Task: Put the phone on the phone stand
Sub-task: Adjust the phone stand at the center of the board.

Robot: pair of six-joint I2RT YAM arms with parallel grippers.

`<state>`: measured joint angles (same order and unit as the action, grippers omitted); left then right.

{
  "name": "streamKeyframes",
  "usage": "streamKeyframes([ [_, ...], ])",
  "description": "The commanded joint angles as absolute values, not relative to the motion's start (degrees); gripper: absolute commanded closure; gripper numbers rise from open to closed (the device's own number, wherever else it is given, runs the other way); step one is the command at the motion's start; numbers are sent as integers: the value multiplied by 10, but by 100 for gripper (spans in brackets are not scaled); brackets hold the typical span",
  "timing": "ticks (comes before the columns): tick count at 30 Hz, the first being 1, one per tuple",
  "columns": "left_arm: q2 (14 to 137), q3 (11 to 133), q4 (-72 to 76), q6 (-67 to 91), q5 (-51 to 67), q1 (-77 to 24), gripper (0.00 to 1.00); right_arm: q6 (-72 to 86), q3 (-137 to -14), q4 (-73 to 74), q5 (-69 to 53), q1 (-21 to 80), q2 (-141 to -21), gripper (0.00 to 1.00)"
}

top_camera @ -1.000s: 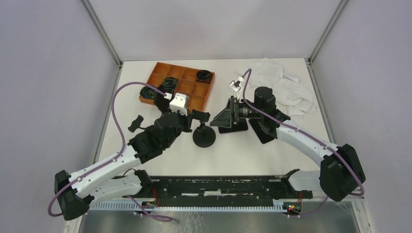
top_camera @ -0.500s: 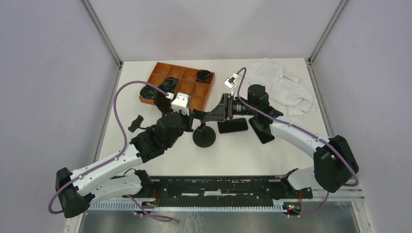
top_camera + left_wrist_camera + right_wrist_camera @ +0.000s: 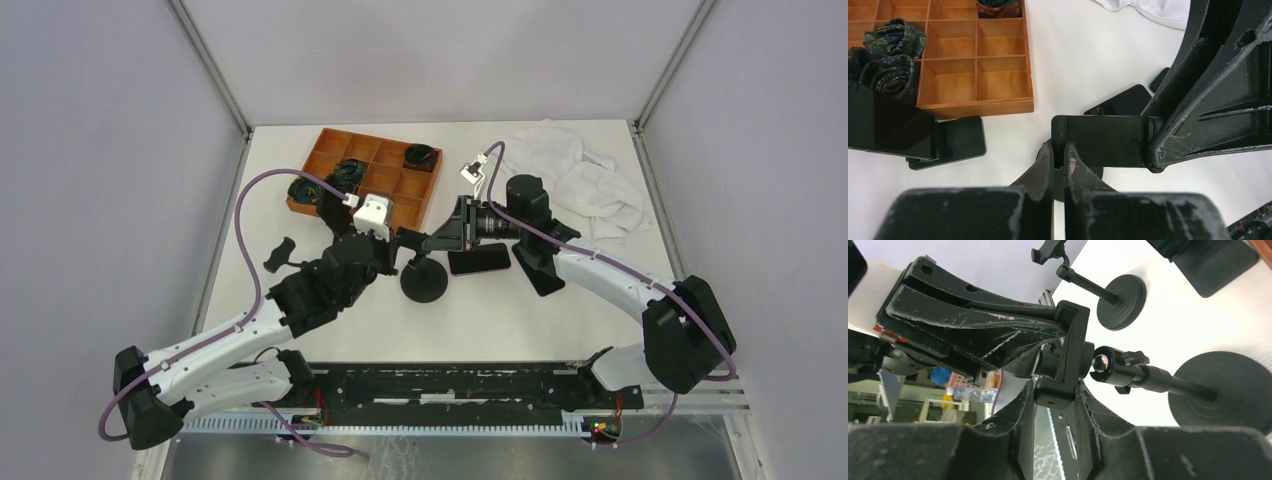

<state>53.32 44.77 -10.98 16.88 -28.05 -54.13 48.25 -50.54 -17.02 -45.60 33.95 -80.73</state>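
Note:
The black phone stand (image 3: 424,283) has a round base, a stem (image 3: 1153,379) and a clamp head. My left gripper (image 3: 400,240) (image 3: 1058,150) is shut on a thin plate of that clamp head. Opposite it, my right gripper (image 3: 437,241) (image 3: 1057,395) has its fingers pressed on both sides of the clamp's bracket (image 3: 1064,360). The phone (image 3: 478,262) (image 3: 1125,101), a dark slab, lies flat on the table just right of the stand, under the right wrist, with neither gripper on it.
An orange divided tray (image 3: 385,160) with rolled ties sits at the back left, a white cloth (image 3: 590,180) at the back right. A second round-base stand (image 3: 282,253) (image 3: 1120,300) is at the left. A dark slab (image 3: 883,125) leans on a black wedge (image 3: 955,142).
My right gripper has moved slightly left at the stand's clamp head and closed its fingers on the bracket. The left gripper has kept its grip and barely moved.

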Motion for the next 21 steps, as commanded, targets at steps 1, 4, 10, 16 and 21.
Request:
streamKeyframes([
  [1, 504, 428, -73, 152, -256, -548, 98, 375, -518, -136, -425, 343, -799, 81],
  [4, 487, 401, -50, 149, -251, -549, 98, 321, -519, -108, -413, 342, -801, 82],
  [10, 481, 395, -46, 146, -250, -549, 98, 209, -552, -49, -371, 342, -802, 80],
  [16, 484, 407, -63, 157, -253, -548, 98, 128, -577, -24, -379, 342, -798, 59],
  [21, 486, 426, -83, 166, -256, -548, 97, 65, -617, 16, -438, 339, -790, 12],
])
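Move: Between the two hands sits the phone clamp of the centre stand. Its middle is about 3 cm left and 1 cm ahead of the right fingers, which already pinch its right end, and about 4 cm right and 1 cm back from the left fingers, shut at its left end, all level. The stand's round base lies some 18 cm below, 2 cm left of the right hand. From that hand, the middle phone is roughly 11 cm right, 5 cm ahead and 18 cm down. Twisting the clamp's right end almost on the spot, the right hand rolls about its left-pointing fingers so that their forward side lifts, some 25 degrees in all, sinking barely 1 cm. Late in the roll its fingers spread wide and let go, easing about 1 cm forward. The left fingers stay shut at the left end, drawing back just under 1 cm. ##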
